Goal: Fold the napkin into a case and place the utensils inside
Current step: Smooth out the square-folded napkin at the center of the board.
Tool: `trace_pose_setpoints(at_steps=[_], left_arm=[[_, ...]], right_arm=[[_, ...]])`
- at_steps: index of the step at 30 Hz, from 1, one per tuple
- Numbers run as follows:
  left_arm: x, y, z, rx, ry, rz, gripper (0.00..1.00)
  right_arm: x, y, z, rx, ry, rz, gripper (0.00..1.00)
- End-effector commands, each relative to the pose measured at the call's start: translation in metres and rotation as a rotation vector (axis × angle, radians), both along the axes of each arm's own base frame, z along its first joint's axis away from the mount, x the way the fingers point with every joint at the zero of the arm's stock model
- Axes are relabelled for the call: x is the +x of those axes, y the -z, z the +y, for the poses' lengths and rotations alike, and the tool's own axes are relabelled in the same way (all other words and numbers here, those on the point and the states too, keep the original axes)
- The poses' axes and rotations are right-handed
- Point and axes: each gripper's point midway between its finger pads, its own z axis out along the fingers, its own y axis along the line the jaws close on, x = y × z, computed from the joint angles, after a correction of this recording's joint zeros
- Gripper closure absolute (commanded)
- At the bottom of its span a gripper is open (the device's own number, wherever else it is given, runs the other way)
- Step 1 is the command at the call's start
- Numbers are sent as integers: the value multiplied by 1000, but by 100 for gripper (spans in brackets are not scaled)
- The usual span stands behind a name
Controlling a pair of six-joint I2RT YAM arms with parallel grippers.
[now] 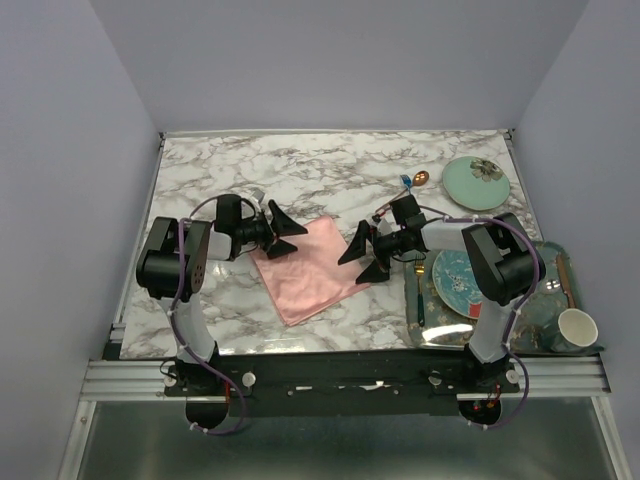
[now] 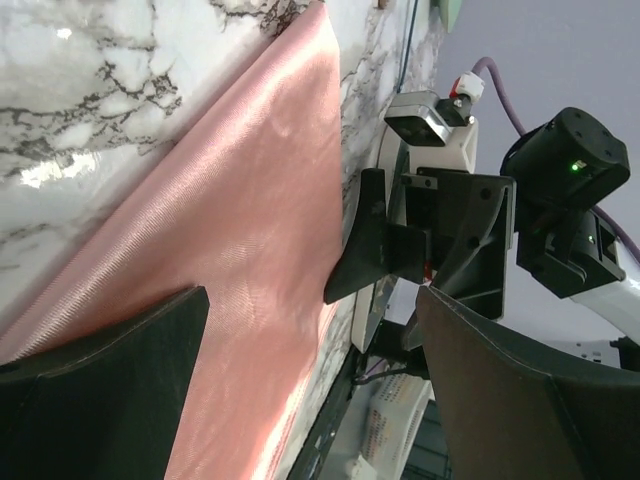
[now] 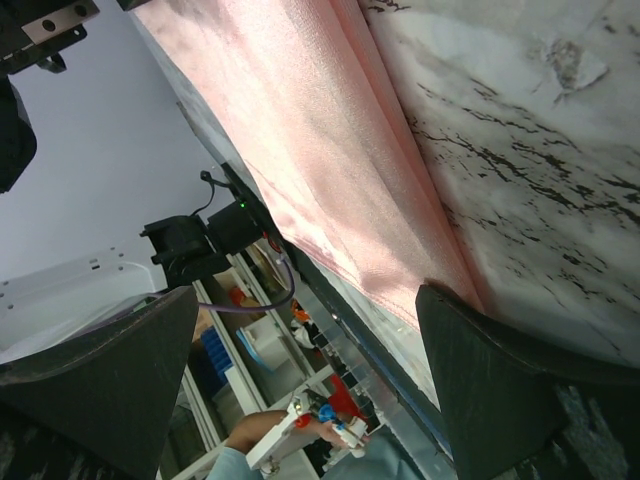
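The salmon-pink napkin [image 1: 308,268] lies flat on the marble table [image 1: 210,170] as a slanted rectangle. It fills much of the left wrist view [image 2: 250,240], and the right wrist view shows its layered edge [image 3: 330,130]. My left gripper [image 1: 283,230] hovers open at the cloth's far left corner, holding nothing [image 2: 310,400]. At the cloth's right edge my right gripper [image 1: 361,257] is open too, nothing between its fingers [image 3: 305,390]. The two grippers face each other across the napkin. The copper-gold spoon [image 1: 421,179] and small blue fork [image 1: 405,182] lie at the back right.
A pale green lid or dish [image 1: 475,182] sits at the back right. On the right, a tray [image 1: 548,325] holds a blue patterned plate [image 1: 458,280], a white cup [image 1: 577,328] and a teal-handled fork [image 1: 419,300]. The table's front rail [image 1: 340,365] lies in front of the napkin.
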Motion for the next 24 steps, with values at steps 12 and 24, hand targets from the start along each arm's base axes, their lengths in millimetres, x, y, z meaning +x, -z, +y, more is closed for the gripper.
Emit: trace_pose_setpoints(at_steps=[12, 24], left_arm=[[43, -49, 41, 61, -55, -224, 1], [-18, -84, 80, 302, 102, -399, 1]], right_arm=[[5, 42, -23, -189, -8, -52, 0], [25, -14, -10, -72, -118, -271, 0]])
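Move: The napkin's middle lies about 6 cm back from the left hand, 4 cm to its right and a couple of centimetres below. From the same hand, the copper spoon is roughly 24 cm right and 10 cm ahead, the fork in the tray some 29 cm right and 12 cm back. From the right hand, the napkin's middle is about 10 cm left, level fore and aft, and slightly below. The open left hand slides about 5 cm forward-left off the napkin's edge, then rises some 11 cm leftward. ##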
